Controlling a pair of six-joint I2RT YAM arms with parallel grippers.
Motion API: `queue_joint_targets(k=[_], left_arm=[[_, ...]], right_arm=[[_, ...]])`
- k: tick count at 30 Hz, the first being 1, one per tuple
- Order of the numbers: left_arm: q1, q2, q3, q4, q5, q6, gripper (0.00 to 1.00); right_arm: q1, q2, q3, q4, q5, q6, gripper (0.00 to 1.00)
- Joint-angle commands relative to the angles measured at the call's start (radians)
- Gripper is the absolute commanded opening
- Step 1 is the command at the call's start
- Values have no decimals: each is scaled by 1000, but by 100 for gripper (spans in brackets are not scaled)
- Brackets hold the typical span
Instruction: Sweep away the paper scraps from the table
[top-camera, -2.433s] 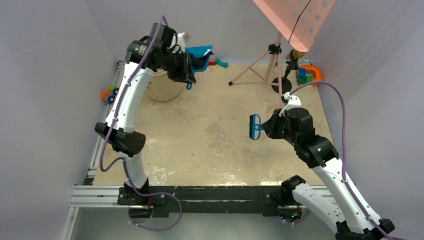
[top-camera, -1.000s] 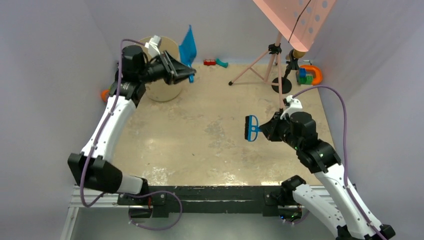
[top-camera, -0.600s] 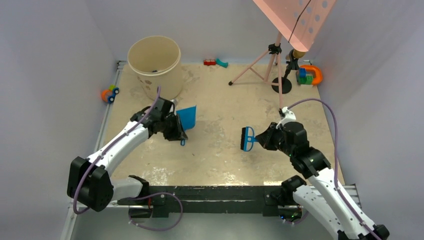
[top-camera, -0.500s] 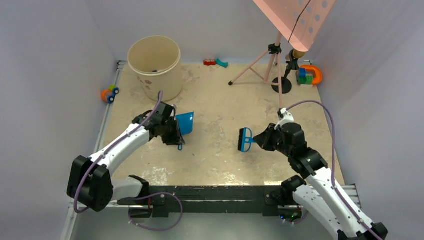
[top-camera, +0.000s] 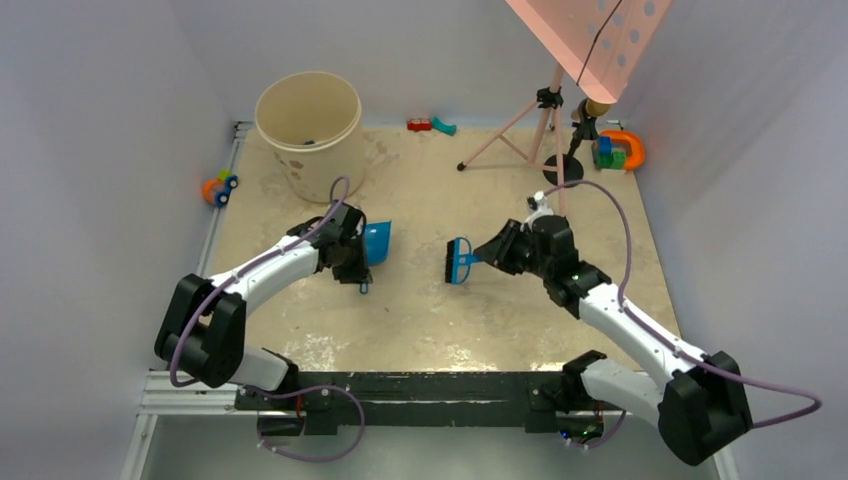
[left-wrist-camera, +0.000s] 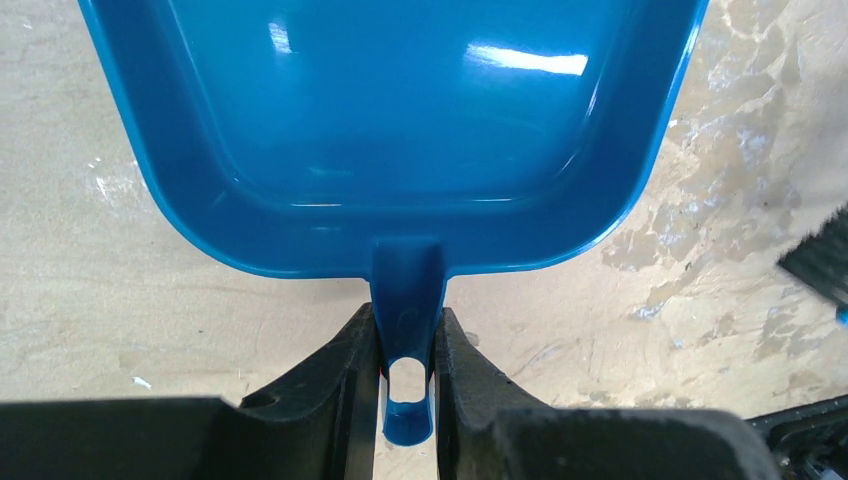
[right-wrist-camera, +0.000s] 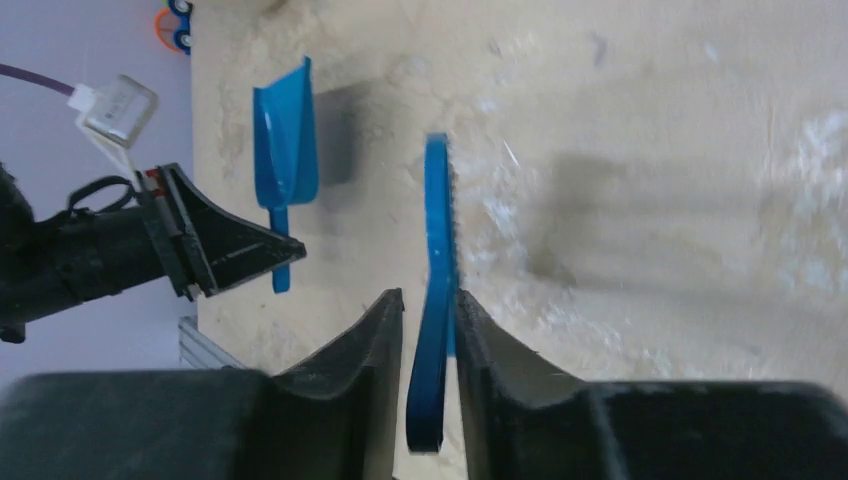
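Note:
No paper scraps show on the beige table (top-camera: 430, 320). My left gripper (top-camera: 357, 263) (left-wrist-camera: 405, 320) is shut on the handle of the blue dustpan (top-camera: 377, 241) (left-wrist-camera: 400, 120), which sits low over the table left of centre with its tray empty. My right gripper (top-camera: 487, 257) (right-wrist-camera: 430, 300) has the blue brush (top-camera: 459, 261) (right-wrist-camera: 437, 220) between its jaws. The handle lies against one finger and a thin gap shows at the other, so the jaws stand slightly open. Brush and dustpan (right-wrist-camera: 285, 140) face each other a short way apart.
A tall beige bucket (top-camera: 320, 170) stands at the back left with something dark inside. An orange toy car (top-camera: 218, 187) lies off the left edge. Red and teal blocks (top-camera: 431, 125), a pink tripod stand (top-camera: 530, 125) and an orange-green toy (top-camera: 618, 150) line the back.
My left arm brought the dustpan from over the bucket down to the table. My right arm carried the brush leftward toward the middle, and its jaws eased off the handle.

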Motion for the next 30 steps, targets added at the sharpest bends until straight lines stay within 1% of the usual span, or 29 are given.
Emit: queue_joint_targets(k=[1,2,3,6,14,16,18,19,21,22,23,24,25,30], left_arm=[[-5,-2,55,38,-42,38,13],[-5,-8,51,40,-44,40,13],[-5,-14,47,41,-44,42,14],[-5,-18,39,43,-47,45,14],[-6,35,51,58,-15,45,14],[-9,50,62,46,-21,48,18],[-15,46,65,36,-36,50,27],[-19,36,62,33,-44,50,38],[-22,5,53,29,-36,61,67],[-24,-15,57,12,-17,69,85],[-28,-41,65,-19,-18,75,93],[-32,-78,75,-53,-24,78,98],[-35,-118,85,-90,-38,84,99],[-38,-349,144,-275,-122,111,100]], right_arm=[[0,31,204,-70,71,-48,49],[1,13,208,-101,96,-52,76],[0,-16,198,-101,109,-63,81],[1,-106,173,-121,159,-90,83],[1,-258,210,-344,276,-166,82],[1,-298,218,-383,299,-182,82],[0,-336,228,-414,311,-196,82],[0,-350,233,-427,315,-201,82],[0,-375,244,-446,316,-214,82],[1,-385,248,-451,315,-217,82],[1,-399,255,-455,315,-221,81],[0,-415,266,-462,317,-232,81],[1,-437,269,-463,303,-247,81],[0,-565,287,-418,268,-285,82]])
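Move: The left hand holds the dustpan by its handle low over the table, the pan's middle about 6 cm ahead and 2 cm to the right, nearly level with the fingers. The bin stands some 22 cm ahead of this hand and 9 cm left; the brush is about 21 cm right, 1 cm ahead and 4 cm higher. The right hand still has the brush, its middle about 4 cm left, 1 cm ahead and 3 cm lower; from there the dustpan is some 20 cm left, 4 cm ahead and 8 cm lower. The right hand springs its fingers open straight away and lets go of the brush above the bare table, flicking up about 9 cm with a short forward start, then draws back and some 10 cm to its right, away from brush and dustpan, climbing again at the end as the wrist tips up about 20 degrees. The left hand keeps its pinch on the dustpan handle and stays almost in place, easing down slightly late on, then opens wide, lets the handle go and lifts about 5 cm clear. ##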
